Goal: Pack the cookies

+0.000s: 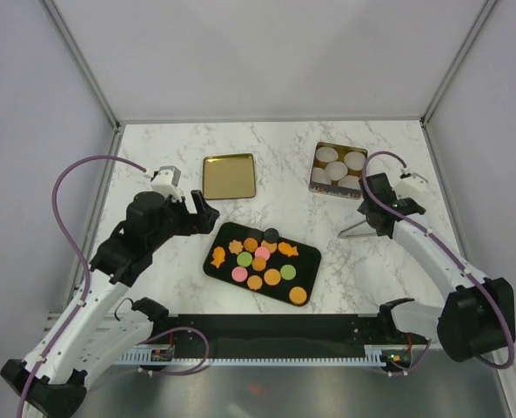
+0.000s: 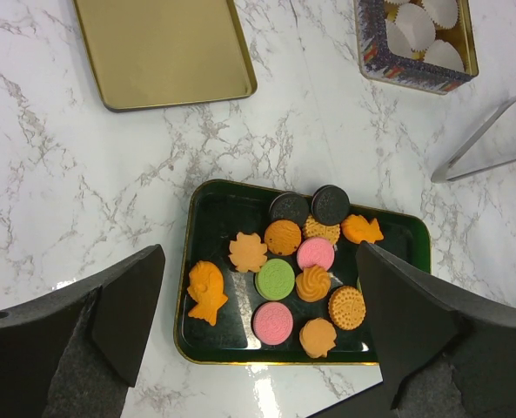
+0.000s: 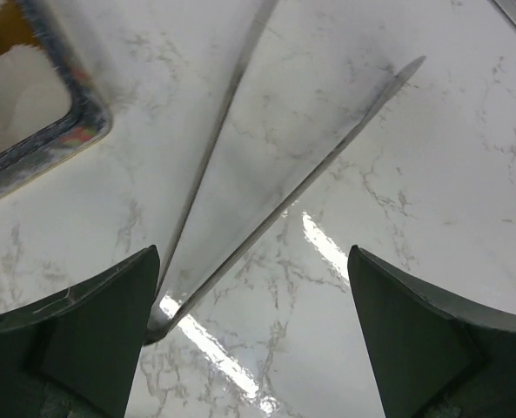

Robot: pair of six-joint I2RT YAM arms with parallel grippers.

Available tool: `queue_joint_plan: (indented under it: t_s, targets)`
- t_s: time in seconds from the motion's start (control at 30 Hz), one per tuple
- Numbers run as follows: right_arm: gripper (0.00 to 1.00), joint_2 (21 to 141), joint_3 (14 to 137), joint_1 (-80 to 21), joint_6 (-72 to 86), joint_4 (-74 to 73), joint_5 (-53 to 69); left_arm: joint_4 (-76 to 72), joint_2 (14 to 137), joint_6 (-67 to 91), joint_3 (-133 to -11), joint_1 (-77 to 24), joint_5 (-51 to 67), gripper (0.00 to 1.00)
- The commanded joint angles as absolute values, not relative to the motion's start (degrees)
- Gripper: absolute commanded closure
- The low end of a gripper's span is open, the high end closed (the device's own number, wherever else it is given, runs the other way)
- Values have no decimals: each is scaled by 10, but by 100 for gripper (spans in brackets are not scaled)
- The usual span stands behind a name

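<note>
The cookies (image 1: 259,263) lie flat on a black tray (image 1: 310,277) at the table's middle: orange, pink, green and dark rounds, plus fish and leaf shapes. In the left wrist view the cookies (image 2: 275,279) sit directly below my left gripper (image 2: 259,252), which is open with nothing between its fingers. From above, the left gripper (image 1: 204,213) hovers at the tray's upper-left edge. My right gripper (image 1: 372,216) is open above metal tongs (image 1: 355,228). In the right wrist view the right gripper (image 3: 252,252) straddles the tongs (image 3: 327,158), whose bend lies by the left finger.
A gold lid (image 1: 229,176) lies open side up behind the tray. A tin (image 1: 338,168) lined with white paper cups stands at the back right, just beyond the tongs. The tin's corner (image 3: 57,144) shows at the upper left of the right wrist view.
</note>
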State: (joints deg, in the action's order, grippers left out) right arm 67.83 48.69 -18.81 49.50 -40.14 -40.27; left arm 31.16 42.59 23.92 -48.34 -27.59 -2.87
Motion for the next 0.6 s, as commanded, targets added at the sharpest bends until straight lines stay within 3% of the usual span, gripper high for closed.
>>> queue_joint_plan:
  t_s: [0.0,0.33,0.57]
  targets:
    - [2,708,516,-124,524,-430,-352,303,425,244,-486,-275,-26,0]
    - [2,833,551,-87,600,-431,-317,307,426,243,-486,-275,-33,0]
    - [2,834,534,-85,667,-399,-282,310,425,243,-488,-274,-41,0]
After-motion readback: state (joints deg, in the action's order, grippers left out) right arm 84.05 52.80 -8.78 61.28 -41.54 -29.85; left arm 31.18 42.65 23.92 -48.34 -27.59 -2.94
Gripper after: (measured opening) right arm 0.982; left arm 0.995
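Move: The tongs lie on the table just beneath and past the open right hand, their middle about 3 cm ahead, 3 cm to the right and some 9 cm below. Beyond them, the tin with the paper cups is about 18 cm ahead of the hand and 6 cm left; the dark cookie tray lies roughly 30 cm left and 8 cm back. From the left hand the tongs are about 47 cm right, 7 cm forward and 21 cm below. The right hand sinks onto the tongs, about 6 cm down, its drop levelling off at the end. It first swings some 3 cm right, then eases back left and slightly forward, turning clockwise about 15 degrees while tipping further down and rolling its left side up. The fingers stay wide open; no touch can be seen. ##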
